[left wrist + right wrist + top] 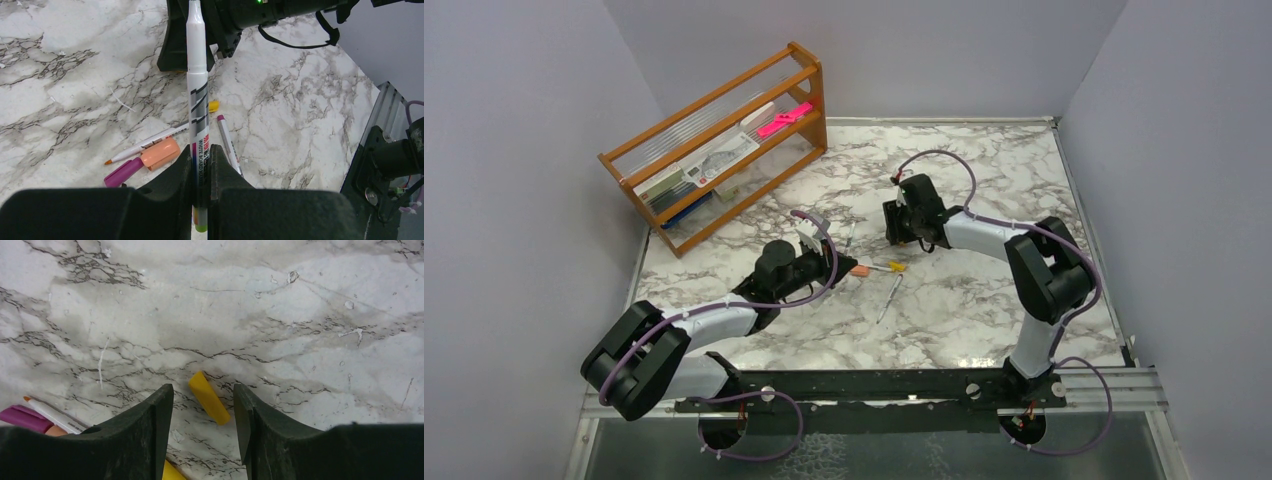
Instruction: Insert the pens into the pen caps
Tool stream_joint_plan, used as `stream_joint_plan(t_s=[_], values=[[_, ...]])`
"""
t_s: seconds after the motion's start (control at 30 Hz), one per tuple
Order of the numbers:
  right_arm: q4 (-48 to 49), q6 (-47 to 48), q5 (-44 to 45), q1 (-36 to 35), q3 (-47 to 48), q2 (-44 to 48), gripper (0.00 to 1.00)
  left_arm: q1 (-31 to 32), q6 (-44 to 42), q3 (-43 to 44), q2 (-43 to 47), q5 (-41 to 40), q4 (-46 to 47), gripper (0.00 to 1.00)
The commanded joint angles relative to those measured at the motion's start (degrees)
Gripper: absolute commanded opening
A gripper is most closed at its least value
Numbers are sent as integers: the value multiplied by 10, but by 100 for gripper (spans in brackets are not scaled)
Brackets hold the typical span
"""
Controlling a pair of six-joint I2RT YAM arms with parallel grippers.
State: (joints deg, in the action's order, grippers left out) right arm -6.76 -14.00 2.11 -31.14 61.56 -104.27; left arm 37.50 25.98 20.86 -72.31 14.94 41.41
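Observation:
My left gripper (201, 150) is shut on a pen (197, 75), a white marker with a green end that points away from the right arm. My right gripper (203, 390) hangs open just above the table, a fingertip on each side of a loose yellow pen cap (209, 397) without touching it. On the marble between the arms lie an orange-pink cap (160, 153), a purple cap (123, 171), an orange-tipped pen (145, 145) with a yellow end (214, 105), and a purple-tipped pen (229, 142). From above, the left gripper (827, 264) and right gripper (896, 236) face each other.
A wooden rack (724, 145) with stationery and a bright pink flat item (784, 118) stands at the back left. A black rail (874, 385) with the arm bases runs along the near edge. Grey walls close in the marble table (984, 170).

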Motion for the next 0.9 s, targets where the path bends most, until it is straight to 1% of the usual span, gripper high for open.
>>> stream_joint_plan(t_s=[0.0,0.1,0.23,0.5,0.57,0.63,0.73,0.8,0.87], values=[[-20,27,9,-3,15,-6,49,-3,-8,-1,7,-2,0,0],[-34,29,20,-3,23,-11,48,-3,-8,-1,8,0,-2,0],[-46,25,29,-3,29,-16,42,-3,-5,0,9,-1,-6,0],[-63,33,25,-10,42,-39,42,-3,-3,2,8,-2,-9,0],[-69,33,29,-13,46,-42,40,-3,-3,1,7,-2,-10,0],[-73,31,32,-15,46,-44,32,-3,-2,3,7,-2,-10,0],[-76,25,33,-16,43,-40,17,-3,-1,2,7,-2,-11,0],[-76,21,29,-16,39,-36,4,-3,1,2,8,0,-11,0],[-73,15,22,-16,34,-29,2,-3,3,3,8,2,-11,0]])
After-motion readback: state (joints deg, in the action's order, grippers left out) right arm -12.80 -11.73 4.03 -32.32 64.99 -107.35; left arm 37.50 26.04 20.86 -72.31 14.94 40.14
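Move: The yellow cap lies on the table between and just below the right hand's fingertips: about 2 cm down, level with them fore-and-aft and sideways. From the right hand, a second yellow cap is roughly 5 cm back and straight in line with it, and the orange cap some 6 cm back and 8 cm to the left. From the left hand, still holding its white pen, the aimed-at cap is about 11 cm ahead, 11 cm to the right and 12 cm below. Down by about 1.5 cm, easing roughly 1 cm back, the right hand settles its half-open fingers around the yellow cap, with a small roll of about 5 degrees that lowers its left side. The fingers first narrow only slightly; late on they close almost fully and pinch the cap by its sides. ##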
